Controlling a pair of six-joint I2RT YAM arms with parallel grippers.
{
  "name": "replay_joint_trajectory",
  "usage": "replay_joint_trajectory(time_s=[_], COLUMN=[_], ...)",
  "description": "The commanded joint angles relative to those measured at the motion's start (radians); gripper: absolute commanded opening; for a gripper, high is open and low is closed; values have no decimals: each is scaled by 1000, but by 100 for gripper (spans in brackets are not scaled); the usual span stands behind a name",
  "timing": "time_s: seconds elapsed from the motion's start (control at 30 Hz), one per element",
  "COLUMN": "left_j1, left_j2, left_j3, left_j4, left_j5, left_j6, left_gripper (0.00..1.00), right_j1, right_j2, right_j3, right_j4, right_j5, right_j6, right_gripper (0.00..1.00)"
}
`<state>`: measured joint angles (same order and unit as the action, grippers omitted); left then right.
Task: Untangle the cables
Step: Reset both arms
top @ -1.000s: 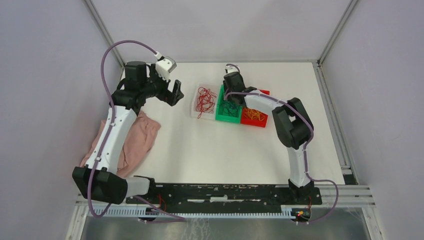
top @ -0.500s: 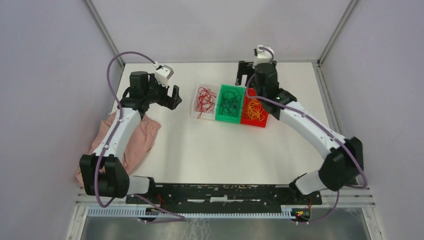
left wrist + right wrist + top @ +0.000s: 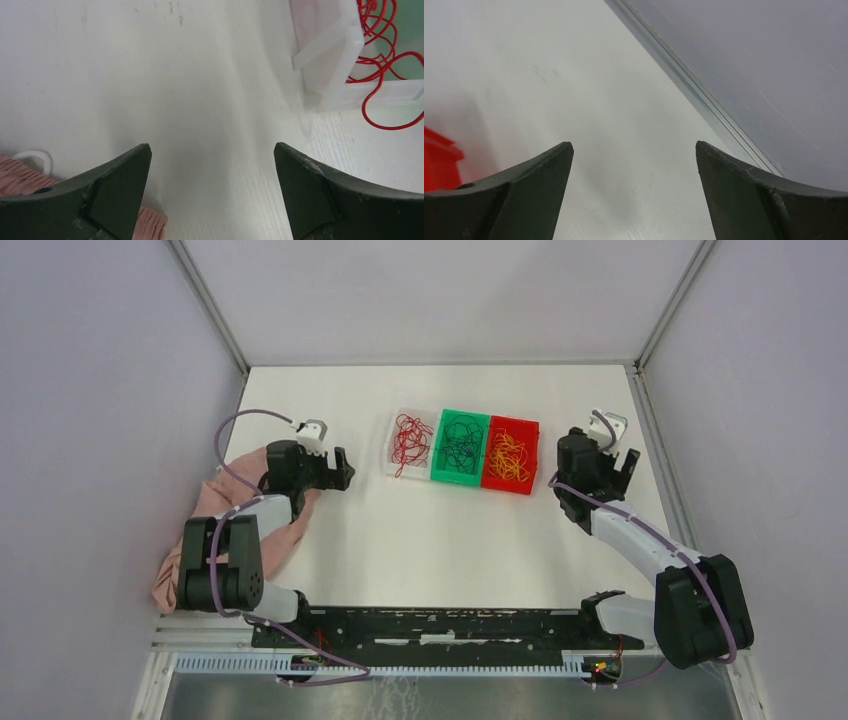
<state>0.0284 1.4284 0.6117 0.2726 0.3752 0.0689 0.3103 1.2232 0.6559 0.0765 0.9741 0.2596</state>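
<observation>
The cables lie sorted in three trays side by side at the back middle. Red cables (image 3: 410, 440) fill the clear tray (image 3: 392, 462), dark cables (image 3: 460, 445) the green tray (image 3: 445, 476), and yellow-orange cables (image 3: 509, 457) the red tray (image 3: 522, 486). My left gripper (image 3: 343, 468) is low over the table left of the clear tray, open and empty. In the left wrist view my left gripper (image 3: 212, 165) faces bare table between the pink cloth and the clear tray (image 3: 330, 55). My right gripper (image 3: 617, 455) is right of the red tray, open and empty (image 3: 634, 165).
A pink cloth (image 3: 285, 530) lies under the left arm at the table's left edge, and its hem (image 3: 15, 175) shows beside my left finger. The metal frame rail (image 3: 694, 85) and the grey wall run close behind my right gripper. A corner of the red tray (image 3: 439, 160) is at its left.
My right gripper came up out of the green tray, opened, and swung back to the right of the red tray. My left arm folded back and down toward the pink cloth, still open.
</observation>
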Motion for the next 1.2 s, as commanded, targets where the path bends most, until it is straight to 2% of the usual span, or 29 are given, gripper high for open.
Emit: replay_joint_trajectory(time_s=[0.0, 0.1, 0.23, 0.43, 0.47, 0.53, 0.63, 0.67, 0.7, 0.73, 0.77, 0.8, 0.87, 0.93, 1.0, 1.17], left_j1=[10, 10, 10, 10, 10, 15, 17, 17, 16, 16, 15, 15, 14, 6, 5, 5], left_j2=[34, 28, -22, -53, -45, -18, 27, 56, 97, 113, 88, 70, 102, 85, 93, 89], left_j3=[-48, -77, -105, -188, -215, -287, -391, -429, -464, -480, -473, -452, -399, -380, -391, -391], left_j4=[385, 459, 417, 448, 489, 660, 863, 948, 1104, 1135, 1072, 1008, 962, 896, 938, 928], left_j5=[-48, -59, -94, -129, -141, -174, -218, -237, -228, -214, -210, -223, -249, -266, -266, -267], left_j6=[-122, -123, -66, -37, -31, -45, -62, -73, -79, -73, -63, -61, -82, -70, -76, -75], left_gripper=[99, 99, 99, 99, 99, 99, 99, 99, 99, 99, 99, 99, 99, 100, 99, 99], right_j1=[-72, -113, -145, -166, -166, -167, -166, -167, -165, -165, -161, -154, -156, -181, -182, -182], right_j2=[4, 17, 55, 177, 190, 199, 208, 212, 222, 248, 309, 333, 282, 306, 291, 291], right_j3=[-75, -157, -210, -271, -277, -256, -267, -284, -305, -332, -357, -365, -313, -316, -308, -311], right_j4=[176, 302, 403, 607, 651, 620, 663, 714, 766, 824, 974, 1013, 810, 871, 822, 829], right_j5=[73, 7, -29, -105, -136, -194, -291, -357, -448, -525, -528, -500, -496, -522, -523, -525], right_j6=[38, 19, 10, -3, -28, -49, -99, -130, -168, -204, -225, -232, -196, -191, -184, -186], right_gripper=[99, 99, 99, 99, 99, 99, 99, 99, 100, 99, 100, 100, 99, 99, 99, 99])
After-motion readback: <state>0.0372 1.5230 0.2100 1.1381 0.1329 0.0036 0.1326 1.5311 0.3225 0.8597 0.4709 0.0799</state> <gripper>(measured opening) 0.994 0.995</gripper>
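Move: The white tray with the red cable lies about 20 cm to the left hand's right and 9 cm ahead, some 5 cm below; the green tray is 11 cm farther right, 8 cm ahead of the hand. The pink cloth's middle lies 18 cm to this hand's left, 12 cm back. From the right hand, the red tray with the yellow cable is roughly 18 cm left, 11 cm ahead, 13 cm below; the green tray is 29 cm left, 12 ahead. The filled trays are left alone as both open, empty hands settle home. The right sinks about 11 cm, swinging out right and then back left with a slight forward drift, turning counter-clockwise. The left edges 4 cm left, away from the white tray, bobbing forward and up, back and down, then part-way forward and up again as its fingers tip up some 20 degrees and turn counter-clockwise. ##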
